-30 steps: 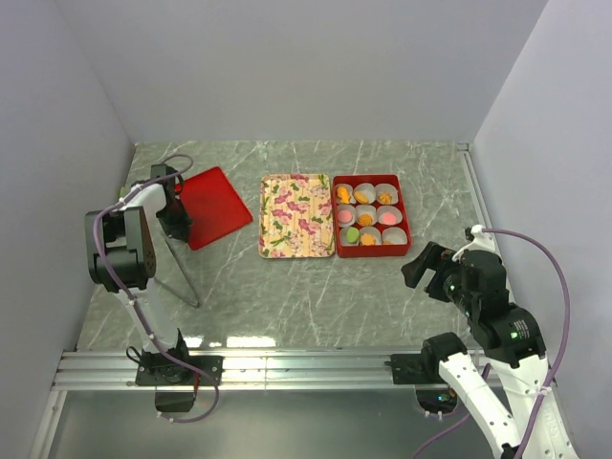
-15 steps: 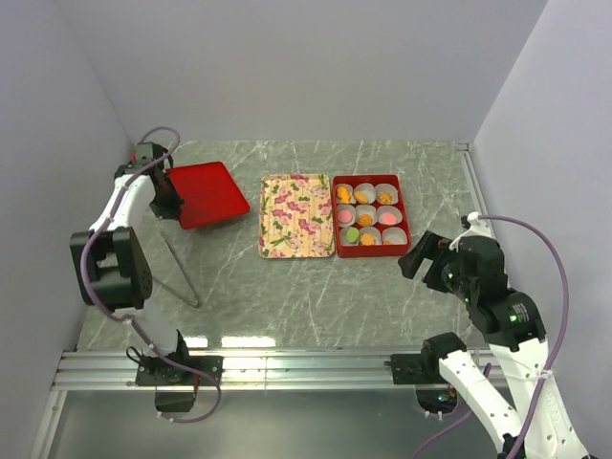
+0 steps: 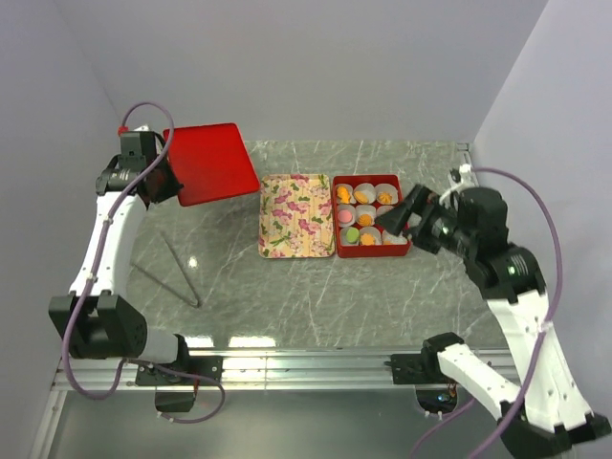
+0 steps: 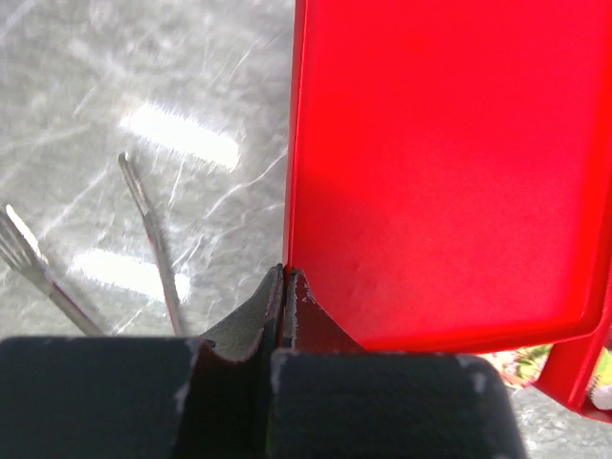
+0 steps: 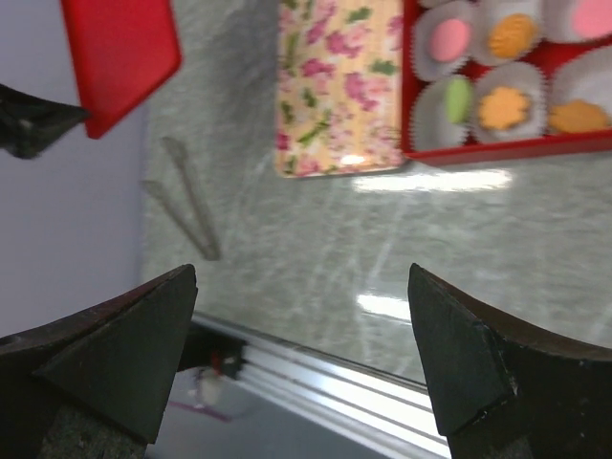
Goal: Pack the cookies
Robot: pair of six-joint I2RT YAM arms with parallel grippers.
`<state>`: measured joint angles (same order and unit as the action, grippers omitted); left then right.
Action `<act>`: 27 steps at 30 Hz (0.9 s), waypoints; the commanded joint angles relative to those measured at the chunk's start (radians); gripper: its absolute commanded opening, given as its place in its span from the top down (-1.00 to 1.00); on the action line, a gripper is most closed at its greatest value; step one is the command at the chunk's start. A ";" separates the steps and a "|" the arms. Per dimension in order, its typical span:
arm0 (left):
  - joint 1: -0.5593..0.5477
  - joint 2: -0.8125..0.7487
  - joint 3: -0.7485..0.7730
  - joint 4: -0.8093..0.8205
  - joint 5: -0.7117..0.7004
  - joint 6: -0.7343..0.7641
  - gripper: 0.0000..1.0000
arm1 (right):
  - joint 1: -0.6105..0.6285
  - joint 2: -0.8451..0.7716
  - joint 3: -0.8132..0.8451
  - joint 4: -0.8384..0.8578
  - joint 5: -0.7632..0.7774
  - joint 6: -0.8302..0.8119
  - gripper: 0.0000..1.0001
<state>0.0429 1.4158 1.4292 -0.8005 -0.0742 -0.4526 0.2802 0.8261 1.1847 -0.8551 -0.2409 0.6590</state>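
Note:
The cookies (image 3: 366, 218) are small orange, pink and green rounds sitting in white paper cups inside the red box (image 3: 363, 252); the right wrist view also shows the cookies (image 5: 502, 107). My left gripper (image 3: 161, 182) is shut on the edge of the red lid (image 3: 212, 161) and holds it tilted in the air at the back left. In the left wrist view the left gripper (image 4: 286, 274) pinches the lid (image 4: 449, 163) by its rim. My right gripper (image 3: 402, 218) hovers open and holding nothing over the box's front right corner.
A cream floral tray (image 3: 297, 214) lies just left of the red box, touching it. Metal tongs (image 3: 179, 270) lie on the marble table at the front left. Grey walls close in the left, back and right sides. An aluminium rail (image 3: 287, 368) runs along the near edge.
The left arm has lifted the red lid off the table and raised it toward the back. The right arm has risen and swung left toward the red box, staying open.

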 commanded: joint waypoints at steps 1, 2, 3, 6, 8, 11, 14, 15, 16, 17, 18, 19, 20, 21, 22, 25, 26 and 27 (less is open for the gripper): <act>-0.017 -0.099 0.027 0.113 0.016 0.020 0.99 | 0.008 0.112 0.102 0.108 -0.133 0.108 -0.97; -0.024 -0.112 0.024 0.119 0.013 0.020 0.99 | 0.008 0.178 0.128 0.108 -0.156 0.125 -0.98; -0.028 -0.120 0.033 0.113 0.008 0.020 0.99 | 0.010 0.211 0.183 0.103 -0.175 0.142 -0.98; -0.035 -0.126 0.033 0.115 0.005 0.017 0.99 | 0.010 0.341 0.268 0.110 -0.277 0.223 -0.99; -0.077 -0.133 0.034 0.124 0.033 0.005 0.99 | 0.011 0.445 0.311 0.107 -0.374 0.292 -0.99; -0.141 -0.109 0.088 0.106 0.028 0.012 0.99 | 0.027 0.580 0.432 0.102 -0.428 0.335 -0.99; -0.224 -0.075 0.157 0.066 -0.021 0.020 0.99 | 0.039 0.706 0.510 0.080 -0.448 0.370 -0.99; -0.239 -0.068 0.163 0.069 -0.038 0.022 0.99 | 0.039 0.734 0.550 0.082 -0.465 0.389 -0.99; -0.256 -0.071 0.163 0.075 -0.035 0.020 0.99 | 0.042 0.778 0.568 0.093 -0.481 0.428 -0.99; -0.261 -0.072 0.157 0.086 -0.030 0.017 0.99 | 0.042 0.795 0.582 0.100 -0.501 0.447 -0.99; -0.265 -0.071 0.155 0.098 -0.030 0.015 0.99 | 0.046 0.811 0.608 0.113 -0.506 0.462 -0.99; -0.268 -0.068 0.157 0.101 -0.030 0.015 0.99 | 0.048 0.820 0.622 0.110 -0.506 0.476 -0.99; -0.271 -0.064 0.155 0.104 -0.026 0.020 0.99 | 0.050 0.835 0.647 0.096 -0.491 0.479 -0.99; -0.275 -0.061 0.158 0.107 -0.027 0.020 0.99 | 0.048 0.837 0.656 0.073 -0.482 0.479 -0.99; -0.281 -0.058 0.157 0.110 -0.042 0.020 0.99 | 0.045 0.840 0.662 0.012 -0.466 0.475 -0.99; -0.285 -0.080 0.131 0.161 -0.062 0.012 0.99 | 0.039 0.820 0.607 -0.047 -0.457 0.478 -0.99; -0.296 -0.095 0.091 0.188 -0.076 0.011 0.99 | 0.039 0.793 0.545 -0.041 -0.466 0.482 -0.99; -0.302 -0.135 0.065 0.233 -0.088 0.011 0.99 | 0.039 0.774 0.511 -0.030 -0.472 0.490 -0.99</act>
<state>-0.2394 1.3540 1.5269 -0.7208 -0.1204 -0.4347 0.3206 1.6764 1.7523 -0.8383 -0.6872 1.1191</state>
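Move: The left hand already holds the red lid by its left edge; the lid's middle is about 10 cm to its right and 5 ahead, nearly level. The cookie box stands some 50 cm to that hand's right, 3 ahead and 21 below, with the floral tray about 29 cm right, 4 ahead. From the open right hand, the lid's middle lies roughly 40 cm left, 20 ahead and 6 below; the box lies 2 left, 18 ahead, 28 below. Still pinching the red lid's left edge, the left hand lifts it and then swings it to the right towards the tray and box, about 10 cm across and 8 up, turning some 15 degrees clockwise. Meanwhile the right hand sweeps forward and left, about 13 cm each way, over the box towards the lid's free side, fingers wide open, rolling left side up and tipping down; it touches nothing yet. ##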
